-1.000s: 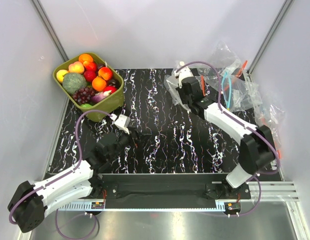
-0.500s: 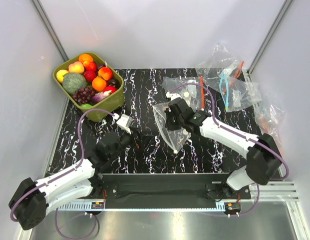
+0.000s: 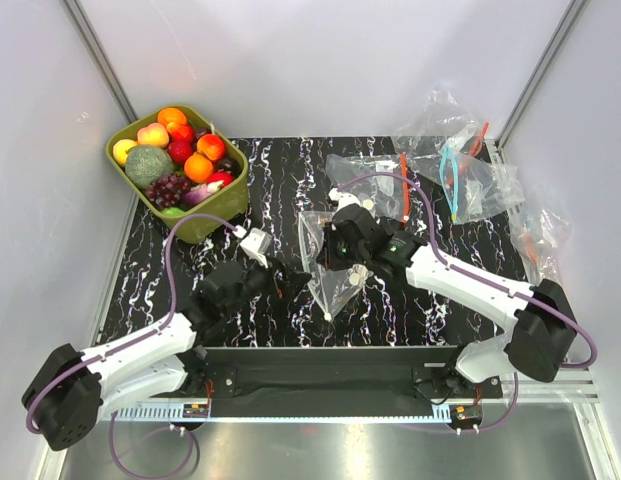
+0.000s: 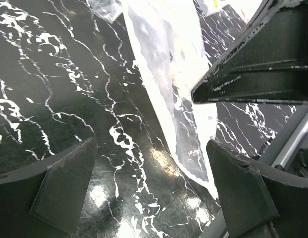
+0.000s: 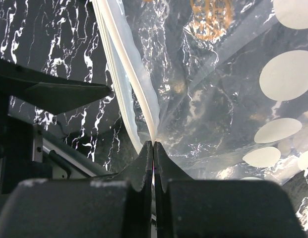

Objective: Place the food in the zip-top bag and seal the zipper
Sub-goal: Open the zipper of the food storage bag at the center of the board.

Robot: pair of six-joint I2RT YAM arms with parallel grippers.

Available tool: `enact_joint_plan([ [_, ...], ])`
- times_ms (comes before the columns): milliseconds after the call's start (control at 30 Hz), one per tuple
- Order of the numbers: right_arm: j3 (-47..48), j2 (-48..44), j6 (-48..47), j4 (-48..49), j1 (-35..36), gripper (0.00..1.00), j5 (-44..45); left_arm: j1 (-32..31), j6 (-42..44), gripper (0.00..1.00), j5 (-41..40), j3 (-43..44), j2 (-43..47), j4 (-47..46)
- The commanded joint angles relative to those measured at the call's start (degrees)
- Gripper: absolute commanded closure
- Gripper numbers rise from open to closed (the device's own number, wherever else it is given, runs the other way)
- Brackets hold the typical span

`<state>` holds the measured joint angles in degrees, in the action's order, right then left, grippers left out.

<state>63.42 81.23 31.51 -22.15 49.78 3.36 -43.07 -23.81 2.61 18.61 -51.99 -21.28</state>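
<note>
The zip-top bag (image 3: 337, 283), clear with white dots, hangs at the middle of the table from my right gripper (image 3: 333, 252). In the right wrist view that gripper (image 5: 153, 145) is shut on the bag's edge, right at the white zipper (image 5: 130, 69), and the dotted film (image 5: 228, 99) spreads to the right. My left gripper (image 3: 295, 280) is open just left of the bag. Its wrist view shows the bag (image 4: 166, 74) ahead of the wide-apart fingers (image 4: 62, 191), nothing between them. The food (image 3: 199, 167), orange, red and grape pieces, lies in the green tub.
The olive-green tub (image 3: 218, 208) stands at the back left corner. A heap of other clear bags (image 3: 470, 180) with orange and blue strips lies at the back right. White walls close in both sides, and a metal rail runs along the near edge.
My right gripper has carried the dotted bag from the back right pile toward the table's middle and nearer the left gripper. The left arm has shifted slightly right toward it.
</note>
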Motion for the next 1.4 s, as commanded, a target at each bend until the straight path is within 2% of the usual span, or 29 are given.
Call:
enact_joint_plan([
  [0, -0.31, -2.57, 1.71, 2.03, 1.11, 1.0, -0.28, 0.27, -0.18, 0.02, 2.83, 2.57, -1.09, -5.0],
  [233, -0.23, -4.06, 2.15, 1.32, 2.08, 1.0, -0.81, 0.79, -0.8, 0.22, 3.89, 4.32, -4.0, -3.78],
  [267, -0.14, -4.24, 2.16, 0.97, 2.25, 1.0, -0.81, 0.88, -0.71, 0.28, 4.33, 4.59, -4.35, -3.77],
  [400, 0.57, -4.68, 2.07, -1.04, 3.22, 1.0, -1.24, 0.97, -0.97, 0.36, 4.86, 4.59, -5.32, -4.39],
  [467, 0.83, -4.68, 1.89, -1.66, 3.83, 1.0, -1.6, 1.06, -0.89, 0.37, 5.03, 4.85, -5.58, -4.56],
  [533, 0.48, -4.77, 2.15, -2.19, 4.27, 1.0, -1.68, 0.97, -0.71, 0.49, 6.08, 5.47, -6.98, -4.22],
  [600, -0.22, -5.38, 2.42, -2.46, 4.45, 1.0, -2.21, 0.97, -0.62, 0.69, 6.79, 6.78, -8.65, -3.6],
  [700, -0.84, -6.61, 2.86, -2.81, 4.54, 1.0, -2.04, 0.97, -0.88, 0.89, 5.74, 7.31, -9.8, -2.63],
  [733, -0.84, -6.87, 2.77, -3.24, 4.54, 1.0, -1.69, 0.97, -1.06, 0.99, 4.52, 7.32, -9.8, -2.19],
  [833, -0.32, -7.75, 3.47, -6.93, 4.63, 1.0, 2.44, 0.97, -1.5, 1.0, 3.28, 7.23, -9.63, -1.4],
  [1067, 3.11, -6.0, 5.23, -14.14, 5.85, 0.8, 9.2, 0.97, -1.41, 1.0, 5.21, 7.05, -9.1, -2.28],
  [1100, 4.25, -5.04, 5.23, -14.93, 6.55, 0.72, 9.91, 0.97, -1.15, 1.0, 5.38, 7.05, -9.01, -2.36],
  [1167, 5.48, -3.2, 5.49, -16.25, 8.92, 0.63, 12.53, 0.97, -0.97, 1.0, 5.47, 6.97, -8.66, -2.36],
  [1200, 7.14, -2.4, 5.76, -16.87, 9.8, 0.54, 13.77, 0.97, -0.97, 1.0, 5.56, 6.88, -8.4, -2.36],
  [1300, 9.43, -0.03, 7.25, -17.92, 12.44, 0.42, 17.99, 1.06, -0.88, 1.0, 5.82, 6.27, -7.69, -2.98],
  [1333, 9.7, 0.24, 7.78, -17.93, 12.97, 0.27, 19.05, 1.06, -0.88, 1.0, 5.74, 6.35, -7.6, -2.98],
  [1367, 9.62, 0.24, 8.82, -17.67, 13.32, 0.21, 20.28, 0.97, -0.97, 1.0, 5.65, 6.35, -7.43, -2.98],
])
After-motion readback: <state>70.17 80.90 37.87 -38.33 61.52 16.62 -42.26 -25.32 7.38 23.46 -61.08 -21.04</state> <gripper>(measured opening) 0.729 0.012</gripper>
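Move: The near rim of the food storage bag's zipper lies about 2 cm ahead of the left hand, 3 cm to its right and a little lower; from the right hand, already pinching the opposite rim, it is some 2 cm left and 1 cm back. The bag's near corner is about 9 cm back and 6 cm right of the left hand; an orange-zip bag lies roughly 18 cm ahead of the right hand and 10 cm to its right. The left hand eases about 2 cm right and 1 cm down to the zipper's left rim and closes its wide-open fingers, pinching it, while the right hand, still gripping the other rim, draws back nearly 4 cm and rises slightly. Only then does the right open and let go, swinging briefly right and down, then back and left. ##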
